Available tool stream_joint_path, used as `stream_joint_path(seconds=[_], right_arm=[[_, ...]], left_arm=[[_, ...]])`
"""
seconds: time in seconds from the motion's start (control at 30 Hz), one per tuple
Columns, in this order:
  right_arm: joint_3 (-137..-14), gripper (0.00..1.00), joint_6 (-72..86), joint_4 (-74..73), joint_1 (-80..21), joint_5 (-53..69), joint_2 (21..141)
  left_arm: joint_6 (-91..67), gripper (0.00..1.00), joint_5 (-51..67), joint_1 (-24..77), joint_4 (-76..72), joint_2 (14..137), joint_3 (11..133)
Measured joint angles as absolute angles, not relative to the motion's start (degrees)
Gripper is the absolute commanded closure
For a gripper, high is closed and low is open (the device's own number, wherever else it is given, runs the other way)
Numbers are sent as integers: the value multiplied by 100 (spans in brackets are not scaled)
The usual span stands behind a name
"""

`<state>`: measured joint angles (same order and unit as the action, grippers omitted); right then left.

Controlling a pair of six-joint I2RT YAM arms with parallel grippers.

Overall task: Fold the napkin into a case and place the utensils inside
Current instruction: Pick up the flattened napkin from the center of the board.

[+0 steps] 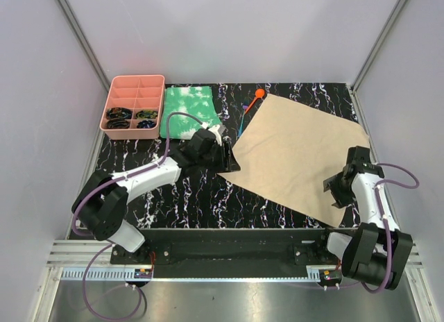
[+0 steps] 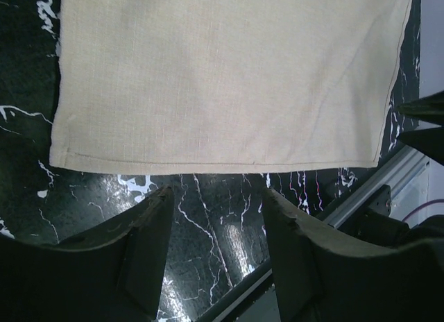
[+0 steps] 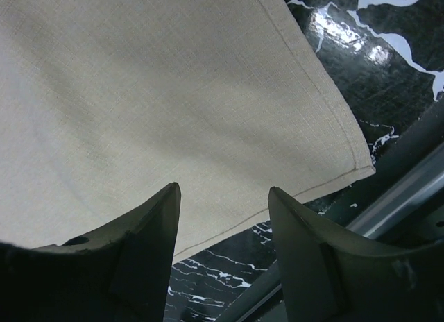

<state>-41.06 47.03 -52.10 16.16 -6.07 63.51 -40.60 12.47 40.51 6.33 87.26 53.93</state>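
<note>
The tan napkin (image 1: 298, 152) lies flat and unfolded on the black marbled table, turned like a diamond. An orange spoon (image 1: 258, 95) and a slim blue utensil (image 1: 243, 124) lie beside its far-left edge. My left gripper (image 1: 225, 159) is at the napkin's left corner. In the left wrist view it (image 2: 216, 193) stands open, with the napkin's hem (image 2: 222, 79) just beyond the fingertips. My right gripper (image 1: 338, 190) is at the napkin's near-right edge. In the right wrist view it (image 3: 223, 190) is open, straddling the napkin's edge (image 3: 173, 93) close to a corner and holding nothing.
A pink compartment tray (image 1: 137, 78) with dark items in its near cells sits at the back left. A green-and-white mottled cloth (image 1: 189, 110) lies beside it. A metal rail (image 1: 229, 266) runs along the near table edge. Grey walls enclose the sides and back.
</note>
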Motion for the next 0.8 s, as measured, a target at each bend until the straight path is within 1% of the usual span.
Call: stream_joint_path(seconds=[0.17, 0.4, 0.67, 0.8], right_arm=[[-4104, 39, 4622, -4805, 1619, -600, 6928], [-4491, 40, 4237, -4150, 1619, -342, 8309], [-5699, 38, 3726, -3994, 1498, -156, 9697], [-6506, 36, 3356, -3892, 1155, -152, 10333]], left_arm=[[-4060, 44, 1356, 4101, 593, 8722, 5334], [-3997, 43, 1350, 4119, 657, 8705, 5330], [-3907, 43, 1347, 4069, 777, 8705, 5330], [-3905, 43, 1347, 4053, 788, 8705, 5330]])
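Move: The right hand hovers low over the near right part of the napkin: the napkin's middle is about 15 cm ahead, 14 cm to the left and 5 cm below, and its near right corner some 13 cm back and 3 cm to the right. The orange spoon lies roughly 37 cm ahead and 33 cm left, with the blue utensil about 31 cm ahead and 37 cm left. From the left hand the napkin's middle is about 5 cm ahead, 26 cm right and 11 cm below. Forward and down onto the napkin goes the right hand, sinking about 5 cm in the first half, then sweeping level and ever faster towards the napkin's far side, some 14 cm forward in all. Its part-open, downward-pointing fingers come onto the napkin and push its near right part along without closing, while the wrist turns counter-clockwise by about 20 degrees. ##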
